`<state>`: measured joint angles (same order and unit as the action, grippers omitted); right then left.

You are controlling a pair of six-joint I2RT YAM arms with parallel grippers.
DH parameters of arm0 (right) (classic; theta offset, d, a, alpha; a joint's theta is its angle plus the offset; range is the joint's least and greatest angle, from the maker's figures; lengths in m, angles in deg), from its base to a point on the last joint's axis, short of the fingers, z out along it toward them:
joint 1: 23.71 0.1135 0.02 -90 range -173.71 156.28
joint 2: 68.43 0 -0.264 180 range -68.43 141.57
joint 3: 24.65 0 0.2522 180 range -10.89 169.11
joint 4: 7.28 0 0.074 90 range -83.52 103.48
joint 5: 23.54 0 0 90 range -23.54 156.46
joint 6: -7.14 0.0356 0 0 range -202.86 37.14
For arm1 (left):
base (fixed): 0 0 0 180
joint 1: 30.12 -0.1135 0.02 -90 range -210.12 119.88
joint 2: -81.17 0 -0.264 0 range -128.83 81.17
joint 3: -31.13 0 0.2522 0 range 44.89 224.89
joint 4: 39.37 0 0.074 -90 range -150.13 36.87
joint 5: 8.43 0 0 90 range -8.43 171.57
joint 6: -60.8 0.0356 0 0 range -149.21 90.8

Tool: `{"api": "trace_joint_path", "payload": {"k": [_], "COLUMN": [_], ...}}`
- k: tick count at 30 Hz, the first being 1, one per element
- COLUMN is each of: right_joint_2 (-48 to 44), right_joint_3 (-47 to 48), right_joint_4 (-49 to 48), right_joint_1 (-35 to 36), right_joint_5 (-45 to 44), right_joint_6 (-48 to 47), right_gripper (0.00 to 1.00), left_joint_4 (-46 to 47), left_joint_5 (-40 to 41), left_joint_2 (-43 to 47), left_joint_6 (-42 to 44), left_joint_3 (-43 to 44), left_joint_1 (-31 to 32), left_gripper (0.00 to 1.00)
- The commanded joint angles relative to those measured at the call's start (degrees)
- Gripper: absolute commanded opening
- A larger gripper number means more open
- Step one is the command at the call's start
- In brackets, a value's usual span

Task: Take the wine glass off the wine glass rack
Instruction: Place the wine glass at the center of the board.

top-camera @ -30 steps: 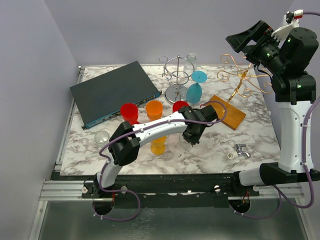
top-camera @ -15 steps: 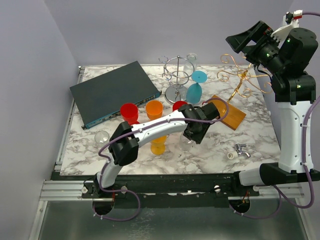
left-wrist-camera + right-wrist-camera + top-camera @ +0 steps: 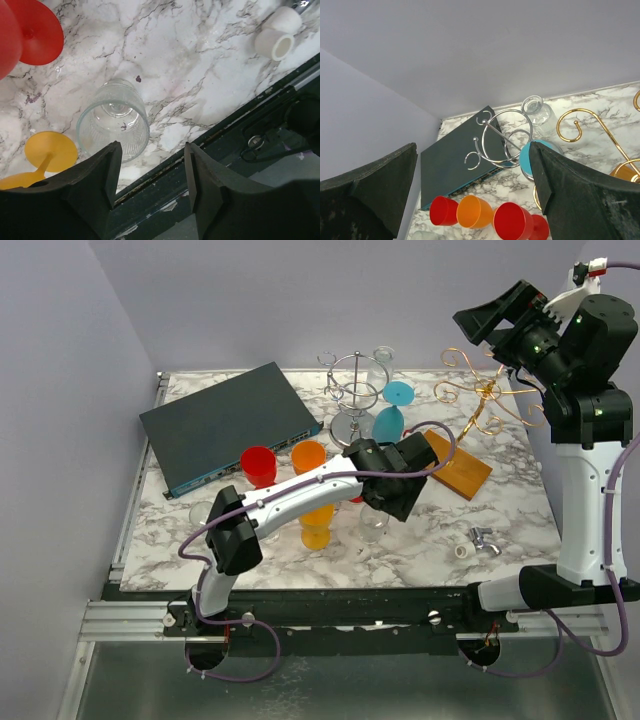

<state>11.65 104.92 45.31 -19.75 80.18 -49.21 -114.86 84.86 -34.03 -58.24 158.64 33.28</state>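
The silver wine glass rack point(image 3: 354, 400) stands at the back of the table. A blue wine glass point(image 3: 391, 416) and a clear wine glass point(image 3: 380, 364) hang on it upside down, also seen as the blue glass point(image 3: 536, 158) and clear glass point(image 3: 538, 113) on the rack point(image 3: 502, 141) in the right wrist view. Another clear wine glass point(image 3: 373, 528) stands on the marble; my left gripper point(image 3: 388, 502) hovers just above it, open and empty. In the left wrist view that glass point(image 3: 114, 121) sits beyond the left gripper point(image 3: 152, 147). My right gripper point(image 3: 497, 316) is raised high at the right, open point(image 3: 472, 147).
A gold rack point(image 3: 488, 392) on a wooden base point(image 3: 458, 466) stands right of the silver one. Red point(image 3: 258, 464) and orange point(image 3: 308, 456) glasses and an orange glass point(image 3: 316, 531) sit mid-table. A dark flat box point(image 3: 230, 424) lies back left. A white fitting point(image 3: 464, 550) lies near the front edge.
My left gripper has opened, letting go of the clear glass on the table, and has drawn up and back from it. The right arm has not moved.
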Motion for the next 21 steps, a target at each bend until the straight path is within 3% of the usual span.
{"api": "trace_joint_path", "payload": {"k": [1, 11, 15, 21], "right_joint_2": [1.59, 6.62, 8.82, 10.41], "right_joint_3": [2.64, 8.23, 9.08, 7.73], "right_joint_4": [0.52, 1.79, 2.33, 2.84], "right_joint_1": [-0.1, -0.15, -0.05, 0.47], "right_joint_5": [-0.76, 7.95, 11.68, 15.0], "right_joint_6": [-1.48, -1.42, -1.03, -0.16], "right_gripper": [1.0, 1.0, 1.0, 1.0], "left_joint_4": [-1.61, -2.09, 0.1, 8.38], "left_joint_5": [-0.65, -1.96, -2.26, -6.41], "left_joint_2": [4.99, 10.6, 13.46, 18.38], "left_joint_6": [0.91, -0.89, -3.3, -8.8], "left_joint_3": [3.33, 11.16, 12.1, 6.34], "left_joint_1": [0.2, -4.54, -12.85, -26.66], "left_gripper": [0.6, 0.61, 0.59, 0.57]}}
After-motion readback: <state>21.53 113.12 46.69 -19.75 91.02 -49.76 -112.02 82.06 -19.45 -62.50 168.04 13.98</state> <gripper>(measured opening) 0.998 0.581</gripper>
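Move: The left hand is empty, above and just beside the clear glass it has set down, which stands 3 cm forward, 4 cm left and 11 cm below. The silver rack is about 33 cm ahead and 8 cm left of it, the nearest red glass 15 cm ahead and 8 cm left. From the right hand, the silver rack lies some 15 cm forward, 20 cm left and 37 cm below; the empty gold rack is 6 cm forward, 4 cm right, equally far down. Towards the silver rack, touching nothing: the left hand first climbs straight away from the clear glass by about 9 cm, then sweeps forward and left while still rising, gaining speed, its part-open fingers swinging up some 30 degrees to point forward-right and down. The right hand, wide open, eases forward and left a few centimetres, turning slightly counter-clockwise. ##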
